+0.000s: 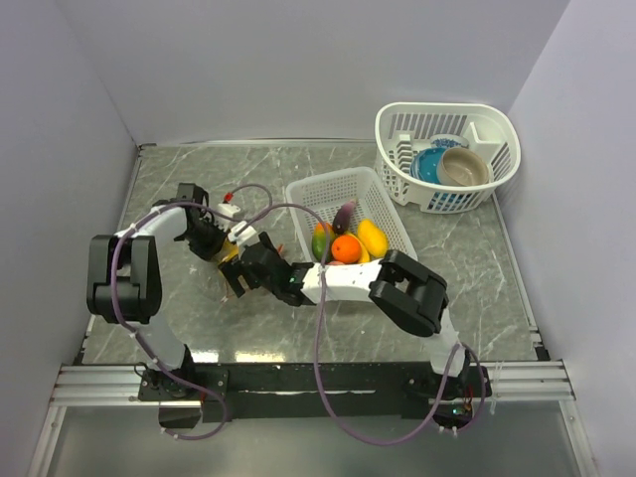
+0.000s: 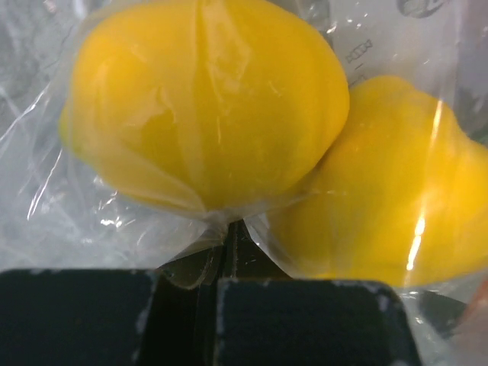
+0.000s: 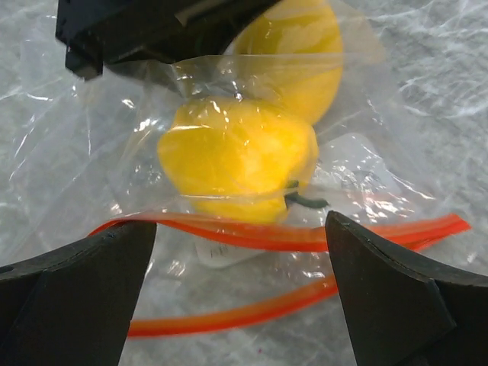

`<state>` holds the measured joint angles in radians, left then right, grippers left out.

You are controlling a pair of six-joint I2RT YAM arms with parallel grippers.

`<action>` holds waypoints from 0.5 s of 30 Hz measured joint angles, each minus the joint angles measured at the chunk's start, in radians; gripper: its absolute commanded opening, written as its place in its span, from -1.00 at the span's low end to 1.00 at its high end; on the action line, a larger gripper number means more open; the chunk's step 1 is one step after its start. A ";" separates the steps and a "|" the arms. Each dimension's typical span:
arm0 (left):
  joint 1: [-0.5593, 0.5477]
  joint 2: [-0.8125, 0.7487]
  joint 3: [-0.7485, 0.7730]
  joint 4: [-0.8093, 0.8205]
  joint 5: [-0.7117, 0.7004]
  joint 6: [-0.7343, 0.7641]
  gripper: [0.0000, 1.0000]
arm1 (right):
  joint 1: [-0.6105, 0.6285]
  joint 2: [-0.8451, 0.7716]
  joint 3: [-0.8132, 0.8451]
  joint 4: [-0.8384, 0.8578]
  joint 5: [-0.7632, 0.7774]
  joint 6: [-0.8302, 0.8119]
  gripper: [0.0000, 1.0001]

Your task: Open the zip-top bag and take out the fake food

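Observation:
The zip-top bag (image 3: 76, 152) lies on the table between my two grippers, its orange-red zip strip (image 3: 252, 236) parted into two lines. Two yellow pieces of fake food (image 3: 236, 156) (image 2: 206, 99) sit inside it. My left gripper (image 2: 221, 252) is shut on a fold of the bag's clear plastic at the far end. My right gripper (image 3: 238, 229) hangs open over the zip end, one finger on either side of the mouth, holding nothing. In the top view the bag (image 1: 231, 258) is mostly hidden by both grippers (image 1: 214, 238) (image 1: 256, 273).
A white slotted basket (image 1: 308, 194) right of the bag holds an orange (image 1: 345, 247), a yellow piece (image 1: 373, 237), a green-orange piece (image 1: 321, 238) and a dark purple one (image 1: 344, 214). A white dish rack (image 1: 497, 129) with bowls stands at the back right.

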<state>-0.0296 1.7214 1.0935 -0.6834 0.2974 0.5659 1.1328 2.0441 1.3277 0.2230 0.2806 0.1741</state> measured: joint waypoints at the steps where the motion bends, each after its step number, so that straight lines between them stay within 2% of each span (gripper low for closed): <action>1: -0.005 0.005 0.000 0.002 0.000 -0.003 -0.98 | -0.003 0.013 0.010 -0.001 -0.003 0.000 1.00; 7: -0.022 0.011 0.000 0.013 0.000 -0.010 -0.98 | -0.007 0.048 0.034 -0.022 -0.010 0.016 1.00; 10: -0.029 0.011 -0.012 0.029 -0.008 -0.009 -0.98 | -0.003 0.037 0.012 -0.029 0.037 0.041 1.00; 14: -0.033 0.018 -0.026 0.047 -0.017 -0.009 -0.98 | 0.019 -0.047 -0.093 -0.068 0.134 0.084 0.99; 15: -0.033 0.019 -0.026 0.048 -0.019 -0.009 -0.98 | 0.027 -0.077 -0.126 -0.076 0.143 0.094 0.91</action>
<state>-0.0628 1.7401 1.0676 -0.6350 0.2783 0.5568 1.1603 1.9667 1.2015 0.1467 0.4240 0.2684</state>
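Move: Just past the right hand's open fingers, inside the bag, the yellow pepper lies about 3 cm ahead, 4 cm left and 4 cm below, with the yellow fruit some 5 cm farther out beyond it. The bag's orange zip strip crosses almost directly under the right hand, about 2 cm down; the white bin is 24 cm to its right and 9 cm ahead. From the left hand, the pepper is 6 cm right, level ahead and 2 cm lower; the yellow fruit is 5 cm ahead and 5 cm right. Sinking about 2 cm at the bag's mouth with fingers still wide open, the right hand then swings some 5 cm right and a little back, away from the pepper and turning roughly 10 degrees clockwise, with the zip strip drawn along by its fingertips. The left hand keeps its shut pinch on the bag film and eases about 1 cm right and down. ##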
